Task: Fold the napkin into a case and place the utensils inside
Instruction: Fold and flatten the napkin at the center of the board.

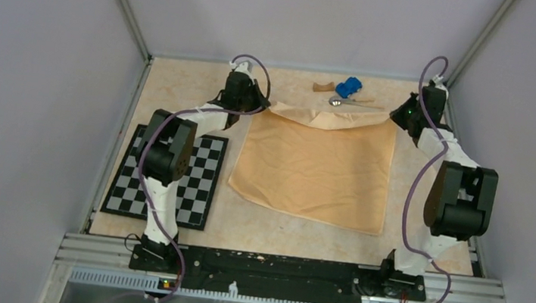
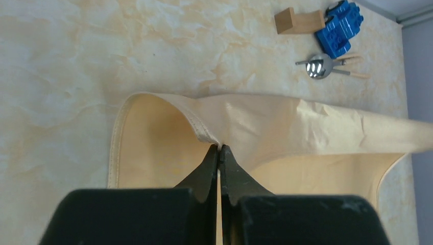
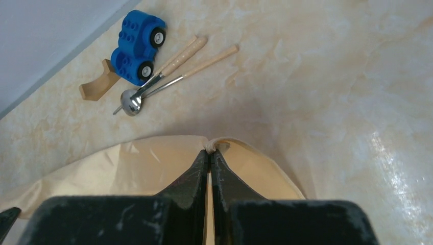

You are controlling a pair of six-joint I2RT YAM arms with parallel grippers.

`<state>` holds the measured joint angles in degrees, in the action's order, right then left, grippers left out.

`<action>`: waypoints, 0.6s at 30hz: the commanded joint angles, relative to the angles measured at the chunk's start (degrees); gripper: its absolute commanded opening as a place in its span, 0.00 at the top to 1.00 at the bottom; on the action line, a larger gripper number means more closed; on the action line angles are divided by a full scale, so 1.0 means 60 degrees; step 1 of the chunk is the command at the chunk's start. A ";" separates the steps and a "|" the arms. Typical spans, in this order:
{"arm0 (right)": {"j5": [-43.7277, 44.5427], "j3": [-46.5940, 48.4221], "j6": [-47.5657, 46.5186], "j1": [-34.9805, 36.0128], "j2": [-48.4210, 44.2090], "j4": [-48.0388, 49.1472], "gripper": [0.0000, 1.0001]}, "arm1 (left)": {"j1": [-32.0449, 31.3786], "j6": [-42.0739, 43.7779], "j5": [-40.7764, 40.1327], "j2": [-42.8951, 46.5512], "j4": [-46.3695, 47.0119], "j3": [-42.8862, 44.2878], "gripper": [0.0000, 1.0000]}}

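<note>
The peach-orange napkin (image 1: pixel 316 168) lies spread across the middle of the table, its far edge lifted off the surface. My left gripper (image 2: pixel 219 147) is shut on the napkin (image 2: pixel 286 122) at its far left corner, pinching the hem. My right gripper (image 3: pixel 210 151) is shut on the far right corner of the napkin (image 3: pixel 127 166), the cloth bunched at its tips. The utensils (image 3: pixel 168 76), a round-bowled silver spoon (image 1: pixel 336 100) and slim pieces with pale handles, lie beyond the lifted edge. In the top view the left gripper (image 1: pixel 266 104) and right gripper (image 1: pixel 396 114) hold that edge stretched between them.
A blue toy car (image 1: pixel 348 87) and a brown curved wooden block (image 1: pixel 322 87) sit beside the utensils at the back wall. A black-and-white checkerboard mat (image 1: pixel 170 178) lies at the left under my left arm. Enclosure walls stand close on both sides.
</note>
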<state>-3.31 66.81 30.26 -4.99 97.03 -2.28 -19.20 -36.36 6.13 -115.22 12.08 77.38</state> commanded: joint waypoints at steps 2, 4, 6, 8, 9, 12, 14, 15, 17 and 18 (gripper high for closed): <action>-0.0770 0.1297 -0.0639 -0.0192 0.0397 0.0284 1.00 | 0.0376 0.0021 0.2404 -0.0344 0.1124 0.0869 1.00; -0.0918 0.1398 -0.0698 -0.0349 0.0339 -0.0204 1.00 | 0.0440 0.0165 0.2688 -0.0227 0.1019 0.0869 1.00; -0.1100 0.1365 -0.0693 -0.0503 0.0208 -0.0457 1.00 | 0.0446 0.0337 0.2972 -0.0026 0.1181 0.0769 1.00; -0.1209 0.1435 -0.0710 -0.0585 0.0117 -0.0777 1.00 | 0.0448 0.0517 0.3257 0.0146 0.1264 0.0825 1.00; -0.1206 0.1445 -0.0708 -0.0619 0.0053 -0.0846 1.00 | 0.0459 0.0559 0.3375 0.0244 0.1270 0.0892 1.00; -0.1191 0.1450 -0.0561 -0.0722 -0.0237 -0.0846 1.00 | 0.0461 0.0564 0.3550 0.0636 0.1616 0.0897 1.00; -0.1103 0.1588 -0.0544 -0.0769 -0.0320 -0.0902 1.00 | 0.0461 0.0623 0.3419 0.0898 0.1872 0.0857 1.00; -0.1090 0.1693 -0.0541 -0.0798 -0.0291 -0.0946 1.00 | 0.0468 0.0669 0.3396 0.0930 0.1934 0.0865 1.00; -0.1089 0.1931 -0.0557 -0.0869 -0.0181 -0.1007 1.00 | 0.0489 0.0697 0.3567 0.0877 0.2106 0.0980 1.00; -0.1078 0.2105 -0.0581 -0.0887 -0.0059 -0.1018 1.00 | 0.0490 0.0680 0.3648 0.0797 0.2184 0.1071 1.00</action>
<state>-9.47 74.08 27.22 -9.28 99.18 -9.13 -16.58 -33.85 25.34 -113.73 18.61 80.62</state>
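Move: Both hands hold the napkin's raised far edge by its corners. The lying sheet's middle is about 14 cm back and 18 cm right of the left hand, and 14 cm back and 24 cm left of the right, roughly 12 cm below both. From the right hand, utensils lie some 12 cm ahead and 7 cm left, the blue car 17 cm ahead and 12 cm left, about as low. Keeping both corners pinched, the left hand rises about 7 cm and turns clockwise; the right drifts 2 cm right, rising slightly. ##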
